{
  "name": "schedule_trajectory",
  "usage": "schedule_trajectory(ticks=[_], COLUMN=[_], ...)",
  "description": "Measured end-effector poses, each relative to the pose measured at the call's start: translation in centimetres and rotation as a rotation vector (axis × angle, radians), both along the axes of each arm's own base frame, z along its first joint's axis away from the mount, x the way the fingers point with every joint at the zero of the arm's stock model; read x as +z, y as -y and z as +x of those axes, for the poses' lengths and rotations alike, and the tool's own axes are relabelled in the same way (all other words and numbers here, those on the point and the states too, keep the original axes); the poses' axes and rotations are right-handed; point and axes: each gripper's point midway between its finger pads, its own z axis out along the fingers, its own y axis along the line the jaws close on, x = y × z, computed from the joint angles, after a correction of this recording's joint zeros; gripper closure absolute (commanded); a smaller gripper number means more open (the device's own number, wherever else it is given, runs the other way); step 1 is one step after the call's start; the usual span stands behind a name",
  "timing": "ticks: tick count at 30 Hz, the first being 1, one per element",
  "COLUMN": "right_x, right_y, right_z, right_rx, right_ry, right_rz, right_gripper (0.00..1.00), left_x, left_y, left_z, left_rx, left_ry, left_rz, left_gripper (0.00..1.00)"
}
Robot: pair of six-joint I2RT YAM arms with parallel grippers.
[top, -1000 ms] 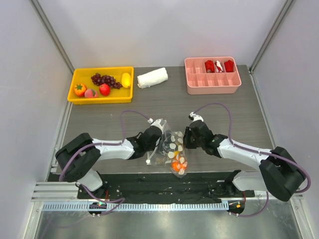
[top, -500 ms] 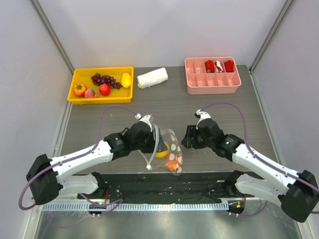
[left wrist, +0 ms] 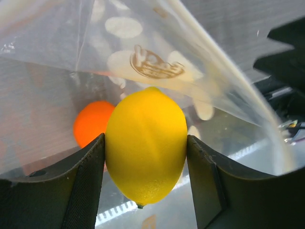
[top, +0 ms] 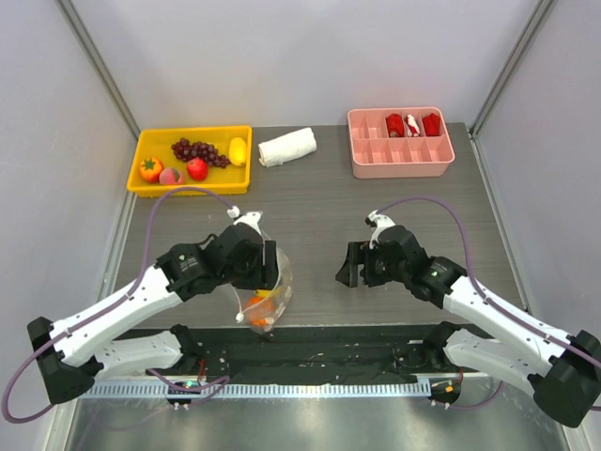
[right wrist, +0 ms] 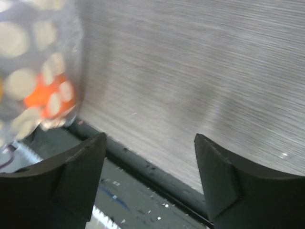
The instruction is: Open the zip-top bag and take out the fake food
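My left gripper (left wrist: pixel 145 141) is shut on a yellow lemon (left wrist: pixel 146 157), a piece of the fake food, which fills the gap between both pads. The clear polka-dot zip-top bag (left wrist: pixel 143 62) drapes around it, and an orange piece (left wrist: pixel 90 123) lies deeper inside. From above, the bag (top: pixel 266 303) hangs below the left gripper (top: pixel 267 274) near the table's front edge, with orange food at its bottom. My right gripper (top: pixel 349 269) stands open to the right of the bag, apart from it. Its wrist view shows wide, empty jaws (right wrist: pixel 150 143) and the bag (right wrist: pixel 33 57) at the left edge.
A yellow tray (top: pixel 192 132) at the back left holds a purple grape bunch (top: pixel 197 150) and a few other fruits. A rolled white cloth (top: pixel 287 147) lies beside it. A pink divided tray (top: pixel 401 172) with red items stands at the back right.
My right gripper opened, let go of the bag and rose. The left arm swung left with the lemon, and the bag went along with it.
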Motion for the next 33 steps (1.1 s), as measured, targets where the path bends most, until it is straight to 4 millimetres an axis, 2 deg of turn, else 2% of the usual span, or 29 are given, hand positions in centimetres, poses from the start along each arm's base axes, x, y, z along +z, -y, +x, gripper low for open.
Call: schedule_trajectory(ticks=[4, 7, 12, 15, 18, 21, 24, 26, 29, 31, 33], right_x=[2.6, 5.6, 10.6, 12.8, 13.0, 12.2, 11.4, 10.8, 10.1, 9.6, 9.3], right_y=[-1.9, -3.3, -4.5, -4.7, -4.6, -4.2, -4.0, -3.8, -3.6, -3.5, -3.5], right_z=[-1.0, -1.7, -2.2, -2.0, -1.8, -1.6, -1.5, -1.5, -1.4, -1.4, -1.5], right_rx=[0.089, 0.159, 0.226, 0.234, 0.223, 0.202, 0.187, 0.180, 0.169, 0.164, 0.163], right_ry=[0.027, 0.071, 0.153, 0.197, 0.208, 0.196, 0.182, 0.172, 0.159, 0.153, 0.149], right_rz=[0.130, 0.243, 0.370, 0.400, 0.393, 0.366, 0.344, 0.332, 0.316, 0.307, 0.301], right_gripper=[0.07, 0.02, 0.00, 0.00, 0.01, 0.00, 0.00, 0.00, 0.00, 0.01, 0.01], left_x=[0.5, 0.6, 1.2, 3.5, 7.9, 13.5, 16.8, 16.6, 15.2, 14.6, 13.9], left_y=[0.8, 3.1, 6.2, 8.3, 8.8, 7.1, 5.4, 4.3, 1.8, -0.6, -4.0], left_z=[0.5, 0.4, 1.5, 1.9, 2.6, 4.1, 4.8, 4.9, 5.9, 8.3, 11.9], left_rx=[0.016, -0.028, -0.053, -0.091, -0.115, -0.064, -0.038, -0.017, 0.049, 0.138, 0.277], left_ry=[0.035, 0.015, -0.013, -0.018, 0.042, 0.181, 0.287, 0.313, 0.361, 0.397, 0.401], left_rz=[-0.078, -0.159, -0.200, -0.252, -0.282, -0.254, -0.249, -0.221, -0.116, -0.042, 0.004], left_gripper=[1.00, 1.00, 1.00, 1.00, 1.00, 1.00, 1.00, 1.00, 1.00, 1.00, 1.00])
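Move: The left hand holds the lemon in the open mouth of the bag, the bag's middle about 8 cm below and 3 cm back of it, the orange some 11 cm down and 5 cm back. The yellow tray lies about 33 cm ahead and 18 cm left, 16 cm lower; the white towel roll 37 cm ahead, 8 cm right. From the right hand the bag is some 18 cm left, 5 cm back, 6 cm below. Sideways to the right first, about 9 cm, the left hand carries the lemon in a steady grip, then climbs some 15 cm clear of the bag and swings forward and left towards the yellow tray, fingers tipping outward some 25 degrees. Meanwhile the empty right hand rises about 13 cm, edging left, sinks back a few, opens fully and turns its fingers further left. ##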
